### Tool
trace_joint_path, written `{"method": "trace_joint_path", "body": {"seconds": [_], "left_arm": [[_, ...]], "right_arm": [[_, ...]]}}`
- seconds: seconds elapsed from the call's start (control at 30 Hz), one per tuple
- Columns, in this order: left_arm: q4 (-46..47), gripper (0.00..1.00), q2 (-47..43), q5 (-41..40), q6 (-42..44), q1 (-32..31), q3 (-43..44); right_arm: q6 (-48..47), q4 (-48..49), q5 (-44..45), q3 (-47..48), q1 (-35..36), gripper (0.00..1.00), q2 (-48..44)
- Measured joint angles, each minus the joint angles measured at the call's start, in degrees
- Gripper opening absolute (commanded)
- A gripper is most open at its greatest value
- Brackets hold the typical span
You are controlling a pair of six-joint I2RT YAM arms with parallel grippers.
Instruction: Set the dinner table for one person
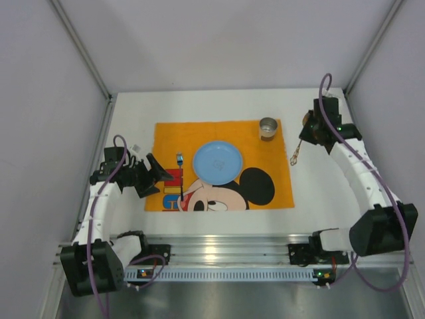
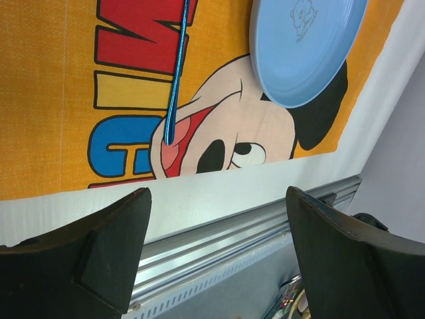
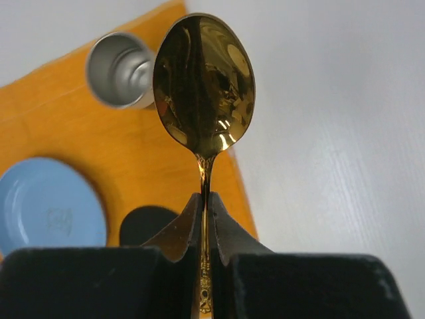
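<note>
The white dinner table (image 1: 319,193) carries an orange Mickey Mouse placemat (image 1: 169,136). On the mat lie a blue plate (image 1: 218,163), a blue fork (image 1: 179,176) to its left and a metal cup (image 1: 268,127) at the far right corner. My right gripper (image 3: 206,199) is shut on the handle of a gold spoon (image 3: 204,86). The spoon (image 1: 295,154) hangs just off the mat's right edge, above the bare table. My left gripper (image 2: 219,193) is open and holds nothing, beside the mat's left edge near the fork handle (image 2: 176,73).
An aluminium rail (image 1: 219,249) runs along the table's near edge, between the arm bases. Grey walls with metal posts close in the table on the left, right and back. Bare white tabletop (image 3: 332,133) lies to the right of the mat.
</note>
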Motion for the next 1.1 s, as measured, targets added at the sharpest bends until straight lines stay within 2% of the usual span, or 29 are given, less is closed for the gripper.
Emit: {"method": "trace_joint_path", "body": {"seconds": [0.17, 0.33, 0.53, 0.9, 1.1], "left_arm": [[0.0, 0.88, 0.0, 0.0, 0.0, 0.0, 0.0], [0.0, 0.88, 0.0, -0.2, 0.0, 0.0, 0.0], [0.0, 0.88, 0.0, -0.9, 0.0, 0.0, 0.0], [-0.2, 0.87, -0.9, -2.4, -0.1, -0.1, 0.0], [-0.2, 0.87, -0.9, -2.6, -0.1, -0.1, 0.0]], "right_arm": [[1.7, -0.2, 0.3, -2.9, 14.5, 0.0, -6.8], [2.1, 0.3, -1.7, -9.6, 23.9, 0.0, -5.4], [1.7, 1.6, -3.0, -9.7, 25.5, 0.0, 2.1], [1.3, 4.7, -4.5, -3.9, 25.8, 0.0, 19.0], [1.8, 5.3, -4.1, -1.9, 25.8, 0.0, 24.6]]}}
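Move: The right hand already holds the gold spoon, some 18 cm above the table. The spoon's place on the mat, beside the plate, lies about 18 cm to this hand's left, 4 cm back and 17 cm below. Lower, at about table height, the plate's middle is some 32 cm left and 1 cm back; the metal cup is 13 cm left and 10 cm ahead; the black ear print is 18 cm left and 10 cm back. From the idle left hand, the spoon's place is roughly 33 cm right and 9 cm ahead. Keeping the spoon pinched by its handle between shut fingers, the right hand sweeps left about 18 cm towards the gap beside the plate, rising slightly and drawing back about 8 cm at first. It then sinks steeply and eases some 4 cm forward again, ending about 15 cm lower; the wrist swings some 25 degrees counter-clockwise as the fingers tip down more steeply. ##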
